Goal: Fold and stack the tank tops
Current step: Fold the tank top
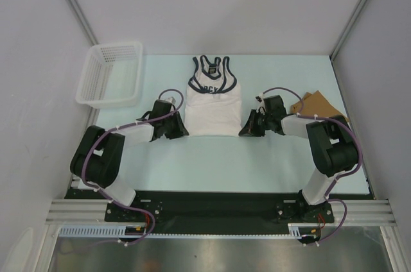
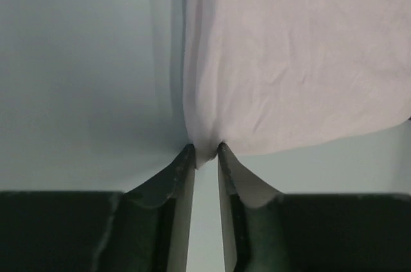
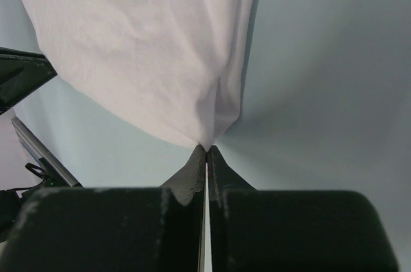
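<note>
The white tank top [image 1: 212, 102] with navy trim lies flat mid-table, neck toward the far side. My left gripper [image 1: 183, 132] is at its near left hem corner. In the left wrist view the cloth [image 2: 289, 60] puckers into the left gripper [image 2: 205, 150], whose narrow jaws pinch the corner. My right gripper [image 1: 247, 132] is at the near right hem corner. In the right wrist view it [image 3: 206, 149] is shut on the tip of the white cloth [image 3: 148, 47]. The tan-brown tank top [image 1: 318, 104] lies at the right, partly hidden behind the right arm.
A white lattice basket [image 1: 109, 73] stands at the far left of the light blue table [image 1: 212, 163]. Grey walls close in the sides and back. The arm bases sit on the black rail at the near edge.
</note>
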`<act>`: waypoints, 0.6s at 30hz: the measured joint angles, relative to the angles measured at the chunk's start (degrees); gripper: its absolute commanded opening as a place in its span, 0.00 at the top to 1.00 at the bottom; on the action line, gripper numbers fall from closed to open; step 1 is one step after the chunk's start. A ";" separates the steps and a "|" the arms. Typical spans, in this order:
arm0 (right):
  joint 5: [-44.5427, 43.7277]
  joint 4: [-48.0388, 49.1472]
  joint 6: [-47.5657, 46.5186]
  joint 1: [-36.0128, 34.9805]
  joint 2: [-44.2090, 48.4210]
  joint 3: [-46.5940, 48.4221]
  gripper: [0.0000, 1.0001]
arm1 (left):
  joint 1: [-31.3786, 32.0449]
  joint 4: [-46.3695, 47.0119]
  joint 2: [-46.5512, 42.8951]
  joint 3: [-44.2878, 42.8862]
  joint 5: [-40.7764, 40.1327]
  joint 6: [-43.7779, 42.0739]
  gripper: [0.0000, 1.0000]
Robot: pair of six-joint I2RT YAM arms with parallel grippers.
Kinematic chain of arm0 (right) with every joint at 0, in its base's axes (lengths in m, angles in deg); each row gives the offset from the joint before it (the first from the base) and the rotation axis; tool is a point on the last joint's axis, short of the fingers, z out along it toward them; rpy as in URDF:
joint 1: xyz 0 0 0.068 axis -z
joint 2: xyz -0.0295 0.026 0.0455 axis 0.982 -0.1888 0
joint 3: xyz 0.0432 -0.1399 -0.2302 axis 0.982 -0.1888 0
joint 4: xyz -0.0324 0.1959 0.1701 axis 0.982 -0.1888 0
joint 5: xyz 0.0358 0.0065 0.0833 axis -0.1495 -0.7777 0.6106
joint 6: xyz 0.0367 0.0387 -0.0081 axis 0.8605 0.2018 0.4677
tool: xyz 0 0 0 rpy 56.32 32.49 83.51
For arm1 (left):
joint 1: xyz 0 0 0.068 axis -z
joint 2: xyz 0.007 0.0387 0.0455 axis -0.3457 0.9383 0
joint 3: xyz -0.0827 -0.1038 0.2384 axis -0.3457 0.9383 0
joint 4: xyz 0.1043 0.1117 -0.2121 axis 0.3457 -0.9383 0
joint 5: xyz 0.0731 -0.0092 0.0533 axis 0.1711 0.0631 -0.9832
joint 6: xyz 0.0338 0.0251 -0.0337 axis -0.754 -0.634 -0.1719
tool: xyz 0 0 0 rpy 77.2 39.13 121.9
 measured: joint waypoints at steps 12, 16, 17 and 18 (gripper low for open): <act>-1.22 -4.66 -0.26 -0.46 5.55 -0.63 1.00 | 1.44 -2.12 -2.75 0.68 -0.09 0.63 1.00; -2.67 -7.19 -0.39 -1.62 11.98 -2.73 1.00 | 4.42 -3.17 -8.04 3.26 -0.61 1.16 1.00; -3.19 -7.72 -0.39 -1.99 13.42 -3.50 1.00 | 5.57 -3.15 -8.94 4.07 -0.83 1.33 1.00; -3.56 -8.31 -0.37 -2.29 14.67 -4.33 1.00 | 6.62 -3.04 -9.49 4.94 -0.98 1.70 1.00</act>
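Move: The tank top's near left corner is between the left hand's fingers, and its near right corner is already pinched in the right hand. Its collar lies about 23 cm ahead and 8 cm right of the left hand, or roughly 23 cm ahead and 10 cm left of the right. The brown tank top lies some 8 cm ahead and 25 cm right of the right hand. Left fingers shut on their hem corner, then both hands lift and draw the hem back about 4 cm. ##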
